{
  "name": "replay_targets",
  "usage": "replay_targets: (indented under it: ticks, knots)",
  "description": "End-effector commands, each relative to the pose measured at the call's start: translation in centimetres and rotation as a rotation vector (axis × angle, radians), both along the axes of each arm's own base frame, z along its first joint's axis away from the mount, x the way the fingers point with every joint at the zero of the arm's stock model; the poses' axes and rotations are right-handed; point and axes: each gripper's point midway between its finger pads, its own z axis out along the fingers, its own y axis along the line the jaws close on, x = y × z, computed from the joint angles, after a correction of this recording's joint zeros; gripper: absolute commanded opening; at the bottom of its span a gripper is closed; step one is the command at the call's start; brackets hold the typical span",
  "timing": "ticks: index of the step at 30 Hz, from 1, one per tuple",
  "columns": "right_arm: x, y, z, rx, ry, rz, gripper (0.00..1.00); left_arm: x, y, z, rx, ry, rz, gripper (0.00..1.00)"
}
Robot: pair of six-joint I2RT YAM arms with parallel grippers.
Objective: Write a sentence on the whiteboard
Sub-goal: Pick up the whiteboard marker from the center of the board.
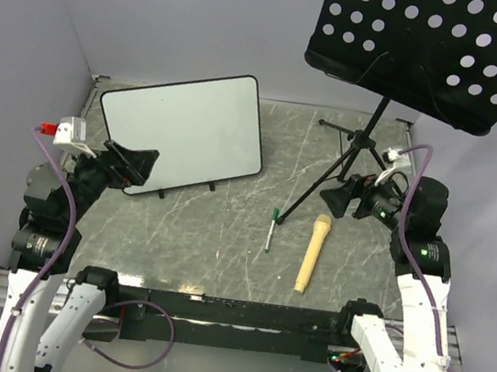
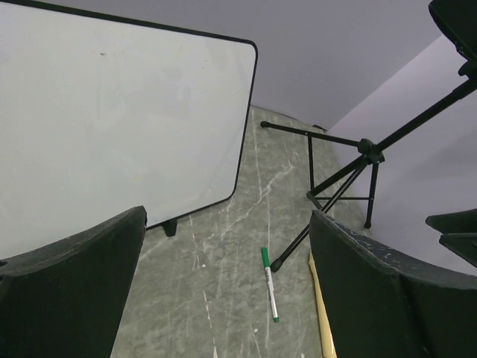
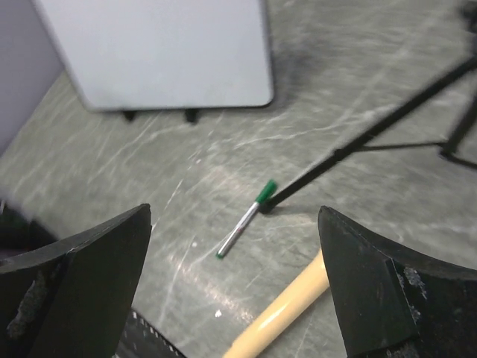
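Note:
The whiteboard (image 1: 187, 131) (image 2: 112, 112) (image 3: 160, 48) stands tilted on small black feet at the back left, and its face is blank, with no sentence on it. A green-capped marker (image 1: 271, 230) (image 2: 269, 283) (image 3: 244, 219) lies on the table's middle, capped. My left gripper (image 1: 131, 167) (image 2: 223, 287) hovers open in front of the board's lower left corner, holding nothing. On the right, my right gripper (image 1: 346, 200) (image 3: 235, 287) hangs open and empty, above and right of the marker.
A black perforated music stand (image 1: 439, 51) rises at the back right; one tripod leg (image 1: 322, 192) (image 2: 328, 224) (image 3: 350, 149) ends right by the marker's cap. A cream cylindrical stick (image 1: 311, 252) (image 3: 287, 306) lies beside the marker. Grey walls close in the marbled table (image 1: 213, 237).

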Motion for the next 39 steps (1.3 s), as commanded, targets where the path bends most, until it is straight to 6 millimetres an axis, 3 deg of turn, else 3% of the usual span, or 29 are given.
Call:
replay_targets:
  ticks: [1, 6, 13, 18, 20, 22, 28, 34, 39]
  knots:
    - [-2.6, 3.4, 0.8, -0.034, -0.102, 0.324, 1.0, -0.6, -0.9, 0.1, -0.015, -0.015, -0.054, 0.96]
    - [-3.8, 6.0, -2.0, -0.132, -0.038, 0.495, 1.0, -0.5, -1.8, -1.1, -0.052, 0.007, -0.097, 0.96]
    - [-3.4, 9.0, -9.4, -0.269, 0.186, 0.561, 0.97, -0.7, -2.1, -2.7, -0.091, 0.065, -0.107, 0.96]
    - [-0.8, 9.7, -14.2, -0.39, 0.325, 0.354, 0.88, -1.7, -1.7, -3.4, -0.113, 0.055, -0.083, 0.96]
    - [-1.1, 10.7, -16.7, -0.423, 0.416, 0.332, 0.81, -1.8, -1.6, -3.7, -0.121, 0.06, -0.077, 0.96]
    - [-1.1, 11.6, -18.8, -0.434, 0.491, 0.311, 0.81, -2.0, -1.4, -4.0, -0.124, 0.06, -0.069, 0.96]
    - [0.0, 12.8, -22.6, -0.469, 0.629, 0.255, 0.7, -2.4, -0.6, -4.1, -0.092, 0.059, -0.027, 0.97]
    - [-0.6, 13.0, -25.7, -0.507, 0.736, 0.25, 0.62, -2.4, -0.3, -3.3, -0.078, 0.037, -0.013, 0.96]
    - [-0.8, 13.2, -26.6, -0.548, 0.747, 0.256, 0.58, -2.3, -0.4, -3.2, -0.085, 0.03, -0.016, 0.97]
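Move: The marker lies on the table some 12 cm to the right hand's left, a couple of centimetres ahead and about 30 cm below, its green cap pointing away from the robot. The music stand's foot sits close against it, 2 cm to its right and 2 cm farther out. The wooden microphone lies 13 cm to the marker's right and 6 cm nearer the robot. From the left hand the marker is roughly 33 cm right, 3 cm ahead and 36 cm down. Towards the marker's white near half, the right hand first swings left, drawing back a little, then drops steeply, about 27 cm down and 12 cm left in all. Its wrist tips some 50 degrees until the fingers point mostly down, and they narrow from wide open to a bit over half. The empty left hand sinks about 5 cm. ##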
